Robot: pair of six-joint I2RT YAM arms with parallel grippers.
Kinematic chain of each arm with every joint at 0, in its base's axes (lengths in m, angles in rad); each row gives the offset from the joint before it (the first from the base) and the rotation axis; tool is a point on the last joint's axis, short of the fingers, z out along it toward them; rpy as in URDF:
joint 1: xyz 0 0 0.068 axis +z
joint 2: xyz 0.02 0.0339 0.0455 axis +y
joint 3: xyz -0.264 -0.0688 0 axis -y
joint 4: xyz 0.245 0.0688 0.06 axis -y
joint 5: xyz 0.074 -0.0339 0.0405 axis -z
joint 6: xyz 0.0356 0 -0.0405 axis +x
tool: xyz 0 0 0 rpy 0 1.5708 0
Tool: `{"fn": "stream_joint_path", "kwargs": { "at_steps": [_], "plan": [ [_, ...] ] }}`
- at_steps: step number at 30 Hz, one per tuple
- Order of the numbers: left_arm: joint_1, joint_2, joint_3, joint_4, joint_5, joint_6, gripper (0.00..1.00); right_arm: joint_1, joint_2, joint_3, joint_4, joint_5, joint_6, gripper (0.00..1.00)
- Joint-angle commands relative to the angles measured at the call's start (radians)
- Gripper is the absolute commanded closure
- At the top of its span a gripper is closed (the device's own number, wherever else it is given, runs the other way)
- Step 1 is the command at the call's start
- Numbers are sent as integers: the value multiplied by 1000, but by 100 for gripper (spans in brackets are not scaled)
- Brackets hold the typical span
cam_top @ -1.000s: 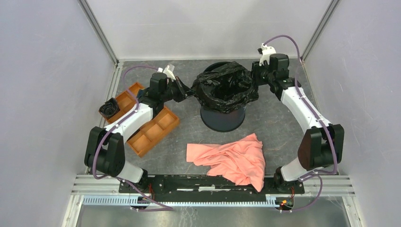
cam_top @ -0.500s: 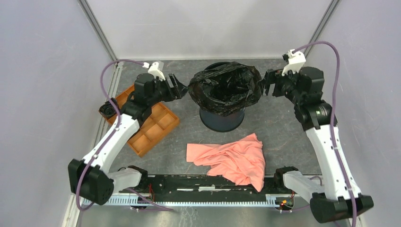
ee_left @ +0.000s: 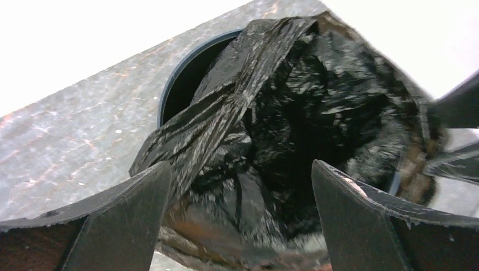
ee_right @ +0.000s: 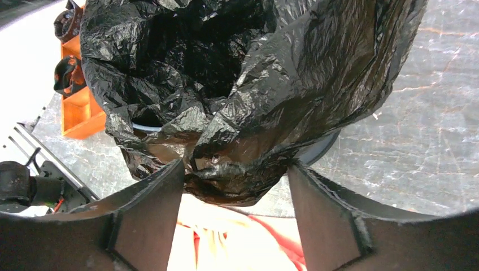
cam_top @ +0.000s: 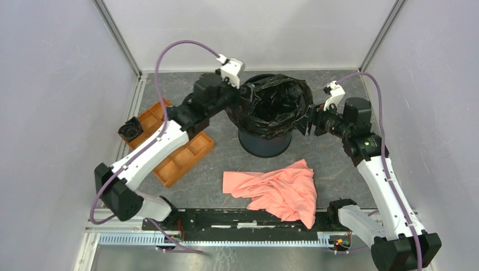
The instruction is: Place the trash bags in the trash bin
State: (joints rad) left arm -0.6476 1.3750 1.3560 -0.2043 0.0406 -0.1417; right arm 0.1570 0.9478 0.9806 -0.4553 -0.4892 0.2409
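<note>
The trash bag (cam_top: 274, 104), wrinkled glossy black film, sits in the dark navy trash bin (cam_top: 265, 144) with its mouth bunched over the rim. My left gripper (cam_top: 236, 100) is open at the bag's left edge. In the left wrist view the gripper (ee_left: 240, 166) has its jaws wide apart with bag film (ee_left: 226, 113) between and beyond them, and the bin rim (ee_left: 169, 96) shows behind. My right gripper (cam_top: 309, 121) is open at the bag's right front edge. In the right wrist view the gripper (ee_right: 236, 166) straddles a hanging fold of the bag (ee_right: 243, 113).
An orange compartmented tray (cam_top: 183, 155) lies left of the bin, with a small black object (cam_top: 130, 130) at its far left end. A salmon-pink cloth (cam_top: 277, 189) lies in front of the bin and shows under my right jaws (ee_right: 243, 237). Enclosure walls stand on three sides.
Both grippers drew back from the bag's edges half a second ago and have come in again. The left arm rose and swung right; the right gripper dropped toward the front right rim.
</note>
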Motion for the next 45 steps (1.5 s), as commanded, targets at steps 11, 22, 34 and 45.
{"fn": "stream_joint_path", "kwargs": {
  "at_steps": [11, 22, 34, 45],
  "plan": [
    [-107, 289, 242, 92, -332, 336, 6, 2, -5, -62, 142, 17, -42, 81],
    [-62, 417, 420, 8, -370, 217, 37, 2, -32, -116, 143, 79, -90, 76],
    [102, 570, 615, -67, -64, -12, 77, 3, -18, -170, 227, 128, -74, 82],
    [187, 817, 796, -90, 223, -184, 82, 2, 44, -205, 298, 234, -48, 82]
  ]
}}
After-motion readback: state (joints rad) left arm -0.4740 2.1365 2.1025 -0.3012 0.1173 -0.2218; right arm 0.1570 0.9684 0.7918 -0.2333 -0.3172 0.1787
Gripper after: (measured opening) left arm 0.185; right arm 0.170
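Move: The trash bag's far-left rim lies about 10 cm ahead of the left hand, 3 cm to its right and a little below. The bag's near-right rim is already between the right hand's open fingers, 1 or 2 cm ahead, left and down. The bin beneath stands roughly 9 cm right of the left hand and 2 cm farther out; from the right hand it is some 14 cm left and 8 cm ahead. The pink cloth lies 20 cm back and 10 cm left of the right hand. The bag's rim gets pinched at two opposite corners. The right fingers close on its near-right edge almost in place, then ease down about 5 cm and slightly forward and right, keeping the pinch. The left hand dips, rolling some 20 degrees with its left side rising, and sweeps about 20 cm forward, closing on the far-left rim on the way, then rolls back and sinks at the end. ##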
